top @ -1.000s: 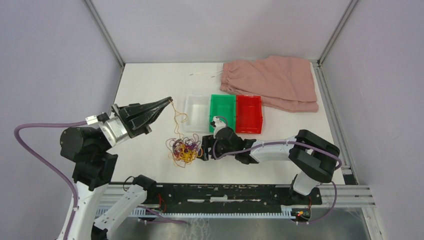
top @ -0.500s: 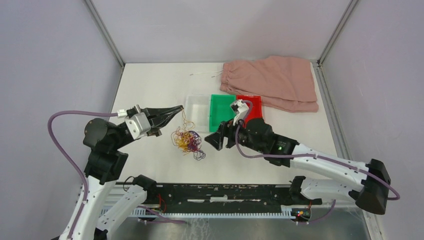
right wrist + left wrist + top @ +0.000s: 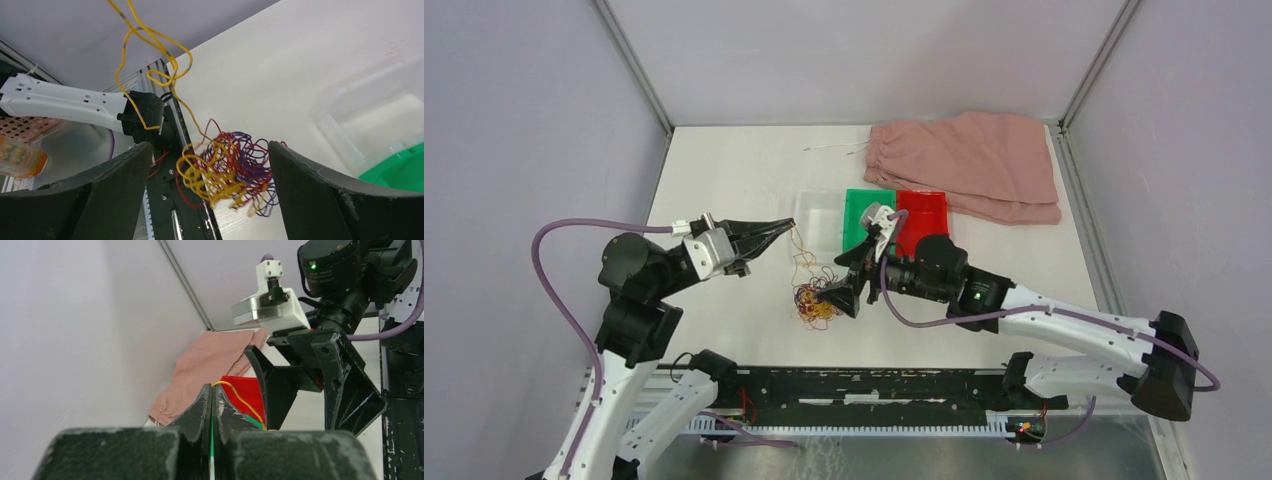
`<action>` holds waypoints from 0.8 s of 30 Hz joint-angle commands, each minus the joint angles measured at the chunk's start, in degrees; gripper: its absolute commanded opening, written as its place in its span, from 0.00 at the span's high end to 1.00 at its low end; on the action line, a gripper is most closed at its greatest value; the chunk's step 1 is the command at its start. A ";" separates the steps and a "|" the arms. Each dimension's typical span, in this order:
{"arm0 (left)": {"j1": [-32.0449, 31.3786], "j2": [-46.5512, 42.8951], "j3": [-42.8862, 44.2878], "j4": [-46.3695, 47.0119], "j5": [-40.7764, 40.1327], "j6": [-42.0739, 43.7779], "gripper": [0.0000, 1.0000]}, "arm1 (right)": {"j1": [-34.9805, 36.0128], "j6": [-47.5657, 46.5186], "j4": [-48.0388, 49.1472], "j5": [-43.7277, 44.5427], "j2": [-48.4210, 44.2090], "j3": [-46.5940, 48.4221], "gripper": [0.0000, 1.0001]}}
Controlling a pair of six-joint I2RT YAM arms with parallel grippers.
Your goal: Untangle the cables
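Note:
The cables [image 3: 814,300] are a small clump of yellow, red and purple wires near the table's front middle. One yellow strand [image 3: 800,255] rises from the clump to my left gripper [image 3: 786,224], which is shut on it; the same strand [image 3: 241,400] curls off its closed tips [image 3: 211,386]. My right gripper [image 3: 836,280] is open just right of the clump. In the right wrist view the cables [image 3: 230,170] sit between its wide-spread fingers [image 3: 320,190], touching neither.
A clear bin [image 3: 816,205], a green bin [image 3: 856,200] and a red bin [image 3: 929,205] stand in a row behind the clump. A pink cloth [image 3: 969,165] with a white drawstring [image 3: 834,150] lies at the back right. A black rail [image 3: 874,385] runs along the front edge.
My right arm lifted off the table and brought its gripper around the clump while its jaws widened. The left gripper dropped lower, still holding the yellow strand; the clump shifted slightly right.

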 commanded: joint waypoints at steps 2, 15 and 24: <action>-0.02 0.48 3.89 -1.79 2.86 1.67 0.97 | 1.09 -3.44 9.83 -7.94 6.02 4.91 0.04; -0.03 3.66 10.75 -3.51 6.18 -1.09 0.97 | 2.25 -0.50 16.53 -7.06 18.26 10.18 0.34; -0.03 5.44 17.66 -1.66 6.64 -5.91 0.97 | 2.28 5.83 27.32 -3.33 23.84 4.06 0.42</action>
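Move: The right hand is open beside the cable tangle, whose middle hangs about 4 cm to its left, 2 cm back and roughly 8 cm below. On the table some 27 cm below this hand, the white bin lies about 21 cm ahead and 4 cm left, the green bin level with it but 8 cm to the hand's right. The left hand grips the yellow cable; the tangle is about 22 cm below, 4 cm back and 2 cm right. The right gripper's open fingers work in around the hanging cable tangle, going about 9 cm left and sinking some 3 cm near the end, turning slightly counter-clockwise while closing about a third of the way. The left hand keeps its pinch on the yellow cable and, after a tiny dip, lifts roughly 5 cm while drawing back. ##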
